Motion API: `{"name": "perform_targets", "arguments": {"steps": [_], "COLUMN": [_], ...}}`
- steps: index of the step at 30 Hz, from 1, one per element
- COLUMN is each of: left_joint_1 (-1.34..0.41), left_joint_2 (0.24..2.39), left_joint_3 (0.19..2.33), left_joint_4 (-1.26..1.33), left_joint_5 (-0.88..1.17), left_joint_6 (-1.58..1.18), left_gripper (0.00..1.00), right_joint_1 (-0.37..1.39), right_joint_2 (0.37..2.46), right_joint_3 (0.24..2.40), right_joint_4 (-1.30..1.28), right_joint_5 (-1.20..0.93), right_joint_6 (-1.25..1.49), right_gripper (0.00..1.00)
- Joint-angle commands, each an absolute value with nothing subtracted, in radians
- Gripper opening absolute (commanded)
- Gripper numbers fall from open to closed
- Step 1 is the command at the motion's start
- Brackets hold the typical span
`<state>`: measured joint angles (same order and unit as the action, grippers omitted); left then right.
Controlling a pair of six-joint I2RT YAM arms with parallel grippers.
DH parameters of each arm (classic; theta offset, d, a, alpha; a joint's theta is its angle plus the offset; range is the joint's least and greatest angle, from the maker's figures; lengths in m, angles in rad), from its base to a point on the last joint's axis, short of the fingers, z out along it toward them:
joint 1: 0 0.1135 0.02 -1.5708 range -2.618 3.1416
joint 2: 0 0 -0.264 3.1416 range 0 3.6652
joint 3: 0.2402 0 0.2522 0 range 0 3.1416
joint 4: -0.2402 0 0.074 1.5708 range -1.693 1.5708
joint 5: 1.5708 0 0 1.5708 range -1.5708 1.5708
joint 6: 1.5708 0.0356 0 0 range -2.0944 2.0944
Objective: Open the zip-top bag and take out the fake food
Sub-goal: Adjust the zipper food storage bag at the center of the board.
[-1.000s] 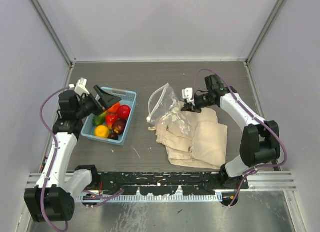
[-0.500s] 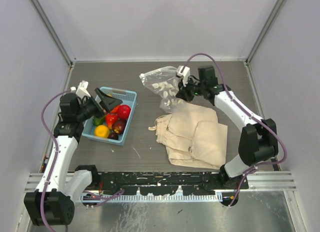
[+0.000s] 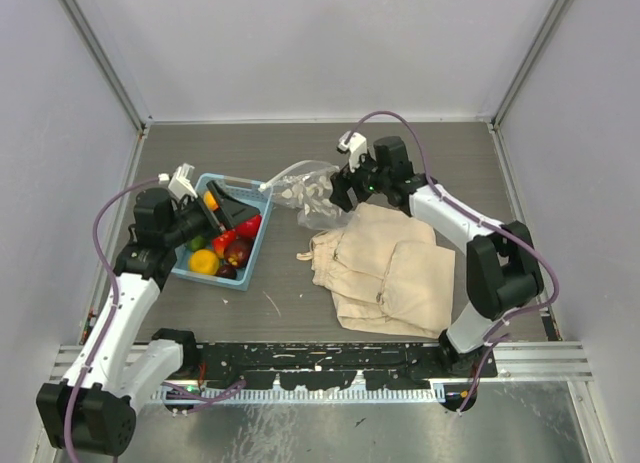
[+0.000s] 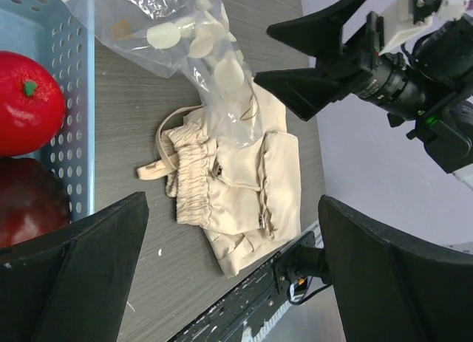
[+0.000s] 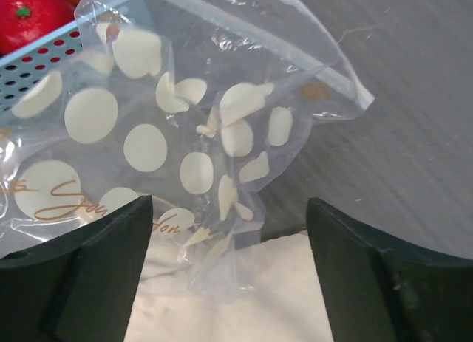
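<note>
The zip-top bag [image 3: 300, 190], clear with white spots, lies crumpled on the table between the basket and the cloth bag; I see no fruit inside it. One edge overlaps the basket corner [image 5: 46, 52]. My right gripper [image 3: 338, 190] stands open just right of it, with the plastic [image 5: 170, 135] loose beyond the tips of the spread fingers [image 5: 103, 261]. The fake food [image 3: 247, 226], red, maroon and orange-yellow pieces, sits in the light blue basket [image 3: 257, 192]. My left gripper [image 3: 228, 202] hovers open over that basket, holding nothing; a red fruit [image 4: 26, 104] shows at its left.
A beige cloth drawstring bag [image 3: 385, 268] lies flat right of centre, its gathered mouth [image 4: 194, 181] facing the basket. The enclosure walls stand on three sides. The black rail with the arm bases [image 3: 320, 361] runs along the near edge.
My right gripper carried the zip-top bag left toward the basket, then opened and let it drop. My left arm shifted slightly right over the basket.
</note>
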<state>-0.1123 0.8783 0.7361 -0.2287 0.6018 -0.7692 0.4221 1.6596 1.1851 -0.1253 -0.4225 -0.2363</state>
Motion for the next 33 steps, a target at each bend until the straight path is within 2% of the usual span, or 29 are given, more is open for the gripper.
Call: {"name": "perform_targets", "arguments": {"steps": [1,2,7,13,16,21,33], "left_joint_1": [-0.145,-0.157,-0.196,-0.196,-0.196,-0.195,-0.196], "left_joint_2": [0.834,0.828,0.812,0.821,0.827,0.851,0.871], "left_joint_3": [0.787,0.804,0.914,1.130,1.216,1.363,1.675], "left_joint_4": [-0.285,-0.311,-0.417,-0.600,-0.642,-0.715,-0.859], "left_joint_5": [0.547,0.525,0.455,0.371,0.346,0.303,0.297], "left_joint_6": [-0.720,-0.706,-0.638,-0.474,-0.416,-0.399,-0.322], "left_gripper": [0.98,0.98,0.98,0.98,0.98,0.98,0.98], "right_joint_1": [0.388,0.360,0.149,-0.021,-0.052,-0.093,-0.094], "right_joint_2": [1.511,1.491,1.460,1.391,1.337,1.301,1.261], "right_joint_3": [1.134,1.130,1.228,1.374,1.399,1.501,1.783], "right_joint_4": [-0.001,0.002,-0.164,-0.336,-0.347,-0.435,-0.513], "right_joint_5": [-0.414,-0.423,-0.611,-0.610,-0.564,-0.699,-0.767], "right_joint_6": [-0.384,-0.391,-0.418,-0.494,-0.477,-0.320,-0.018], "right_gripper": [0.97,1.00,1.00,1.00,1.00,1.00,1.00]}}
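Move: The zip-top bag's middle lies about 5 cm ahead of the right hand, 7 cm to its left and some 8 cm below. From that hand the blue basket is about 27 cm left and 4 cm back, and the cloth bag some 10 cm right and 12 cm back. From the left hand the zip-top bag is about 18 cm ahead and 12 cm right, and the basket about 8 cm ahead and 8 cm left, both well below. The zip-top bag is left behind: the right hand, fingers already apart and spreading fully, sweeps right nearly 20 cm while climbing, then goes on almost straight up to about 30 cm, fingertips tilting up and swinging clockwise. After a brief pause the left hand, still open and empty, rises about 22 cm off the basket, easing back and left as its fingers tip up. ##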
